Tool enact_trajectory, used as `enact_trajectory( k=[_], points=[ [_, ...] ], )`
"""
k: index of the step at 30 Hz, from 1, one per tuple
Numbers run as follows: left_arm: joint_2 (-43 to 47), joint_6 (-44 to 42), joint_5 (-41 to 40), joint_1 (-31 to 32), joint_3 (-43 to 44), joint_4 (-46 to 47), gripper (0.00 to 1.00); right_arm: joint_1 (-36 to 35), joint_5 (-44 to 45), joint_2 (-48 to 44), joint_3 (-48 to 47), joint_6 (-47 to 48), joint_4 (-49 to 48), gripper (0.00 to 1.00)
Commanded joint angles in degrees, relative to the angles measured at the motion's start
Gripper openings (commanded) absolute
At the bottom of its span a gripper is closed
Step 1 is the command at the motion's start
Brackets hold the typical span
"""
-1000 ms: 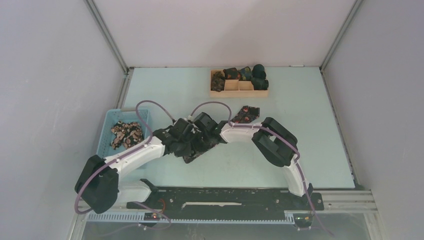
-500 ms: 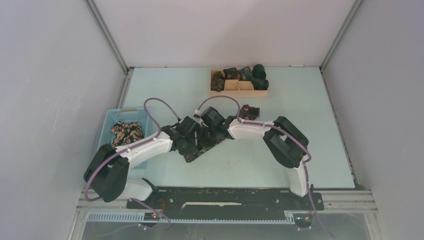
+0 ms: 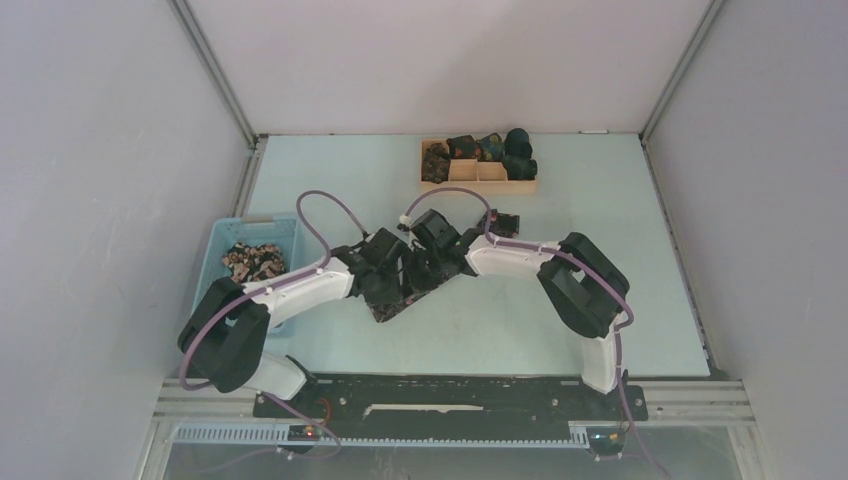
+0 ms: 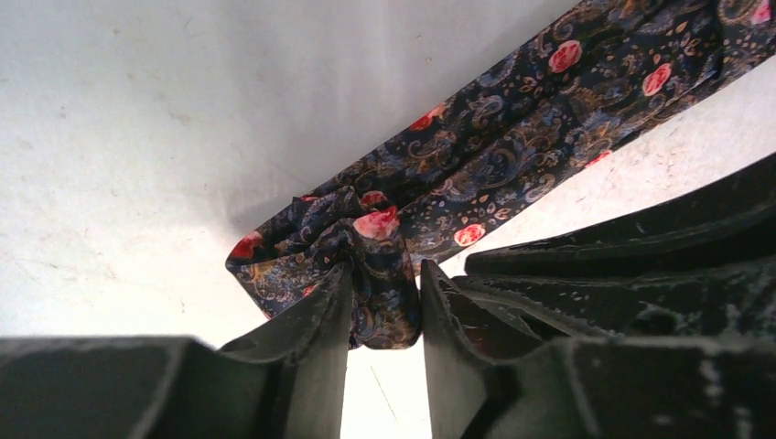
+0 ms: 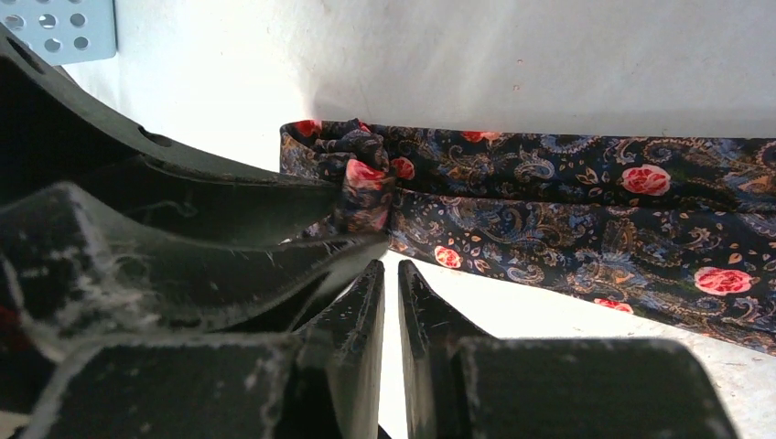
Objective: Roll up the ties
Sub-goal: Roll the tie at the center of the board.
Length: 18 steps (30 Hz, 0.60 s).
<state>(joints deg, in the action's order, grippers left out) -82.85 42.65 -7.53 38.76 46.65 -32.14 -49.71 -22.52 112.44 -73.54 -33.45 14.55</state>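
One of the ties [image 3: 390, 311], dark with red roses, lies slantwise at mid-table under both wrists; its far end [image 3: 501, 222] shows beyond the right arm. In the left wrist view the tie [image 4: 522, 146] has a bunched, folded end sitting between my left gripper's [image 4: 384, 274] parted fingers. The right wrist view shows the same tie [image 5: 567, 183] stretched across. My right gripper [image 5: 389, 265] is closed to a thin slit just below that fold, with nothing in it. From above, both grippers [image 3: 405, 288] meet over the tie's near end.
A light-blue basket [image 3: 222, 240] at the left holds more patterned ties [image 3: 250, 262]. A wooden divided tray [image 3: 478, 186] at the back holds several rolled ties [image 3: 505, 150]. Grey walls close in left, right and behind.
Both arms have shifted a little to the right and toward the back. The left jaws, shut before, have parted around the bunched fold.
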Motion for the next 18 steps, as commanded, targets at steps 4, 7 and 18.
enact_trajectory(
  k=[4, 7, 18],
  points=[
    [0.78, 0.41, -0.12, 0.85, 0.91, 1.94, 0.45, 0.78, 0.29, -4.12, 0.17, 1.12, -0.06, 0.14],
    [2.17, 0.17, 0.42, 0.89, 0.36, 2.77, 0.47, 1.17, 0.20, -4.74, 0.16, 0.85, -0.44, 0.14],
    [9.04, -1.18, 0.57, 0.89, -2.71, 5.36, 0.59, 1.87, -0.95, -6.79, 0.16, -0.80, -2.07, 0.15]
  ],
)
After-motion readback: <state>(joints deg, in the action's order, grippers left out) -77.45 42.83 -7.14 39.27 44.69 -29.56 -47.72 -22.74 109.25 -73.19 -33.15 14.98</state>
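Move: The tie's folded end sits between and just left of the left gripper's parting fingers, about 1 cm ahead, 2 cm left and 2 cm below. The tie's far end lies about 15 cm ahead and 20 cm right, the blue basket some 28 cm left and 4 cm ahead. From the right gripper, the folded end is roughly 5 cm left, level fore and aft, and 3 cm below. Keep opening the left gripper, from a third to a little over half, to free the tie's folded end; ease it slightly right, then lift it straight up about 2 cm, tips swinging slightly forward. Meanwhile raise the still nearly shut right gripper about 2 cm, drawing it 1 cm forward and a little right, away from the fold. ##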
